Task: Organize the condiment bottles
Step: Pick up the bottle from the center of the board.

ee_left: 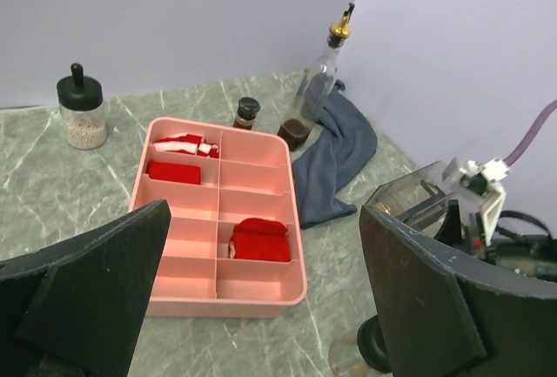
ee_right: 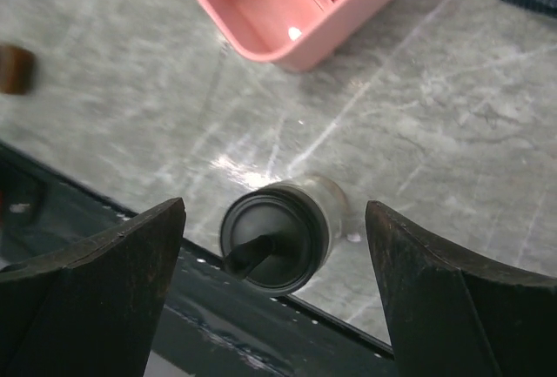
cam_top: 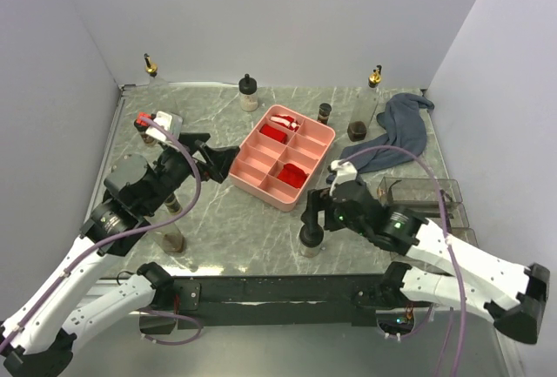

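A black-capped clear bottle stands near the table's front edge. My right gripper hangs open over it, with a gap on each side of the cap. My left gripper is open and empty, in the air by the left side of the pink tray. Along the back stand a gold-spouted tall bottle, a black-capped cream jar, a small dark jar and another gold-spouted bottle. Several more bottles are partly hidden around and under my left arm.
The pink tray holds red items in some compartments. A blue-grey cloth lies at the back right. Clear plastic boxes sit at the right edge, beside my right arm.
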`<state>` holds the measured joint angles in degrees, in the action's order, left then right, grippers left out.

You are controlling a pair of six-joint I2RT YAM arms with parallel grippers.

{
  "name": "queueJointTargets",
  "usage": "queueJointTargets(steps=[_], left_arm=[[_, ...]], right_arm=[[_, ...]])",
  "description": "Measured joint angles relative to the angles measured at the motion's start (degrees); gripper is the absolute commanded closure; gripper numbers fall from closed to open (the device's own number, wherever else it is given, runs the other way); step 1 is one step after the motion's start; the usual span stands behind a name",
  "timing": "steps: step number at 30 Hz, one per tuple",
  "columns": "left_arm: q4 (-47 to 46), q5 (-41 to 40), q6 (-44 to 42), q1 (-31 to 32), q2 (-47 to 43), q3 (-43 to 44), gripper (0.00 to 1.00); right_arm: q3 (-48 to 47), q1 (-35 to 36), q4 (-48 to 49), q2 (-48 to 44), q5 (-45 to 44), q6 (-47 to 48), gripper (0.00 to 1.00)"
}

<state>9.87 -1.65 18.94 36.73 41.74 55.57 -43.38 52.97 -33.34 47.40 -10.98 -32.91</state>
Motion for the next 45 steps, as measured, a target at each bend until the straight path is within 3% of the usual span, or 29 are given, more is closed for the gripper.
queueJointTargets(steps=[7,16,22,25,31,33,34,39,45], left_arm=[[-0.5,-3.1,-0.3,-0.3,-0.8,-1.1,0.03],[-0.6,-7.7,-0.5,-0.3,-2.8,-1.9,0.03],[-0.6,-8.7,-0.8,-0.3,-2.9,-1.9,0.03],[-0.6,-8.8,-0.9,-0.3,-2.8,-1.9,0.03],[-0.6,-9.3,-1.2,-0.3,-2.8,-1.9,0.03],[-0.6,-9.6,-1.3,-0.3,-2.8,-1.9,0.03],[-0.6,-9.7,-1.3,-0.3,-2.8,-1.9,0.03],[-0.6,-9.8,-1.3,-0.3,-2.8,-1.9,0.03],[-0.6,-9.9,-1.3,-0.3,-2.7,-2.0,0.03]], right_arm=[[-0.4,6.4,-2.0,6.8,-8.4,-2.6,0.09],[-0.4,12.0,-1.7,12.2,-10.9,-4.2,0.1],[-0.4,13.3,-2.4,15.6,-13.0,-6.6,0.19],[-0.4,13.4,-3.3,17.7,-13.9,-8.4,0.26],[-0.4,13.6,-4.0,18.2,-15.1,-10.8,0.6],[-0.4,13.6,-4.5,18.1,-15.6,-12.2,0.91],[-0.4,13.6,-4.8,18.0,-15.9,-12.9,1.0],[-1.8,13.6,-9.4,17.9,-17.8,-18.3,1.0],[-13.0,13.2,-22.5,21.2,-25.3,-29.1,1.0]])
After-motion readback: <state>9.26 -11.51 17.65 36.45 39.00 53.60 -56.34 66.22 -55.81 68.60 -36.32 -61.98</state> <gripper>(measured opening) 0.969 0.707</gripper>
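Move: The bottle at the centre of the board stands almost under the right gripper, its middle about 12 cm below, 2 cm back and 1 cm to the left. From that gripper the pink divided box is centred some 24 cm ahead, 10 cm left and 14 cm lower; the blue cloth lies roughly 30 cm ahead, 21 cm right and 17 cm lower. From the left hand the bottle is about 8 cm back, 20 cm right and 33 cm down. Lower the open right gripper about 8 cm over the bottle, easing slightly back and tipping the fingers further down, until they straddle the black lid. Pinch the lid from both sides, pause, then lift some 4 cm, edging forward and right while turning clockwise about 20 degrees. Let the empty left gripper swing about 3 cm left, still open. ##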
